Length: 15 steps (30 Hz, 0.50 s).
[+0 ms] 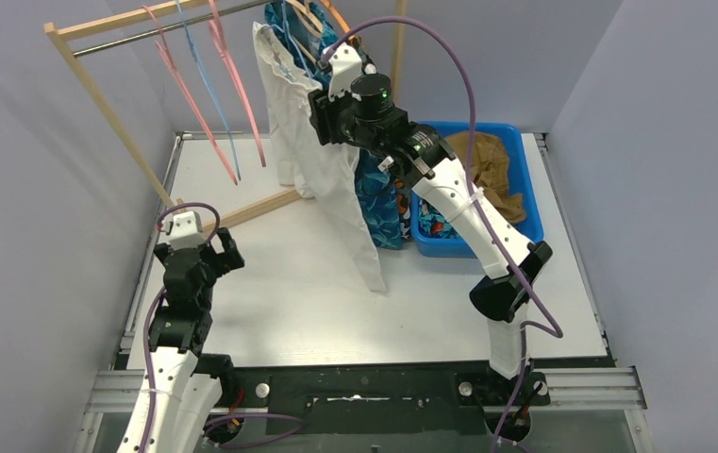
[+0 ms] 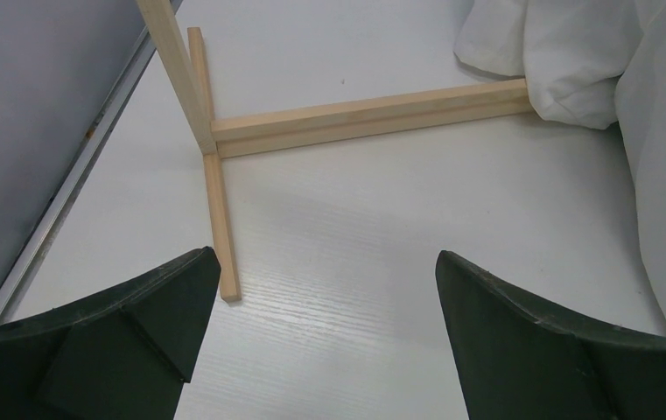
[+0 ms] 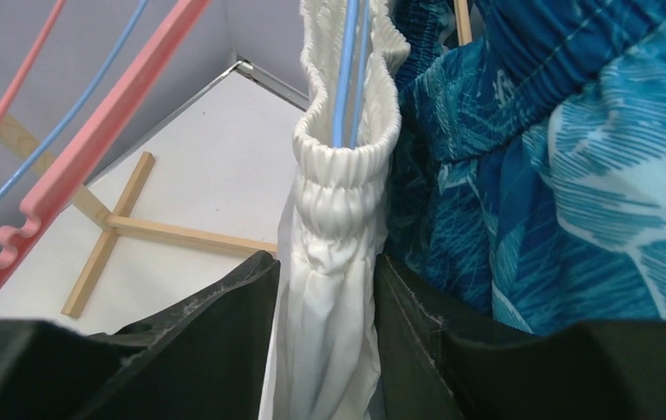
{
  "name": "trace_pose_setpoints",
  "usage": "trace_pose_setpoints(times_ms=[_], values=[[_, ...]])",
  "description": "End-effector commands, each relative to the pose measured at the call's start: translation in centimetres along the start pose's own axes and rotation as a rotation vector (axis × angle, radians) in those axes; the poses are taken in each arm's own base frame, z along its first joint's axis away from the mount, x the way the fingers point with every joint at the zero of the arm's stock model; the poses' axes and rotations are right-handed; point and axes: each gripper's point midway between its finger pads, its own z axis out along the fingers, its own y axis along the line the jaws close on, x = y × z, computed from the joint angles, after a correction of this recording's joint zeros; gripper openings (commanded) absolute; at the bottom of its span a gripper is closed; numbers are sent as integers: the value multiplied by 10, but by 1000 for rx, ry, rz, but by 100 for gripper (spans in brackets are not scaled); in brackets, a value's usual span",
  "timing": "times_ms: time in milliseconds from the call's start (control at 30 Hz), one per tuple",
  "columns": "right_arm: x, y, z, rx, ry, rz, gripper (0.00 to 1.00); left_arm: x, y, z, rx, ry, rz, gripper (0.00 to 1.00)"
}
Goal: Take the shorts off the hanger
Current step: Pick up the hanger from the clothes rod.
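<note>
The white shorts (image 1: 322,179) hang on a blue hanger (image 3: 347,70) from the wooden rack's rail, their legs reaching down to the table. My right gripper (image 1: 322,121) is raised at the rack and closing on the white shorts (image 3: 342,201) just below the gathered waistband, as the right wrist view (image 3: 327,289) shows. Blue patterned shorts (image 1: 378,203) hang right behind them and press against the right finger (image 3: 557,175). My left gripper (image 1: 196,253) is open and empty, low over the table near the rack's foot (image 2: 326,256).
Empty pink (image 1: 232,85) and blue (image 1: 206,75) hangers hang on the rail to the left. The rack's wooden foot (image 2: 355,114) lies ahead of the left gripper. A blue bin (image 1: 525,160) at the back right holds brown shorts (image 1: 487,160) and other shorts.
</note>
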Motion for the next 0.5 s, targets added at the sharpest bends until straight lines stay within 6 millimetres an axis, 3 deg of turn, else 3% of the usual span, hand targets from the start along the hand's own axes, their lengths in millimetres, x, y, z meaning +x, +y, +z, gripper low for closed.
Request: trace_pose_setpoints(times_ms=[0, 133, 200, 367, 467], values=[[-13, 20, 9, -84, -50, 18, 41, -22, -6, -1, 19, -65, -8, 98], [-16, 9, 13, -17, -62, 18, 29, -21, -6, 0, 20, -62, -7, 98], [-20, 0, 13, 49, -81, 15, 19, -21, -6, 0, 20, -63, -7, 98], [-46, -14, 4, 133, -213, 45, 3, -20, -6, 1, 20, -59, -4, 98], [-64, -13, -3, 141, -303, 72, 0, -20, -5, 1, 17, -60, -6, 98]])
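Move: My right hand's half-open fingers already straddle the white shorts. The cloth just under their waistband lies about 3 cm ahead, 1 cm left and 3 cm below my hand point. Their blue hanger is about 8 cm ahead, 3 cm left and above; the empty pink hanger about 2 cm ahead and 10 cm left; the blue patterned shorts about 7 cm ahead, 5 cm right. From my left hand that white cloth is some 16 cm ahead, 22 cm right and 20 cm higher. With my right hand I slip down about 2.5 cm and a little left beside the white shorts, then push forward some 2 cm. All the while I close my half-open fingers until they are nearly shut, pinching the gathered cloth just below the elastic waistband, under the near end of the blue hanger. ##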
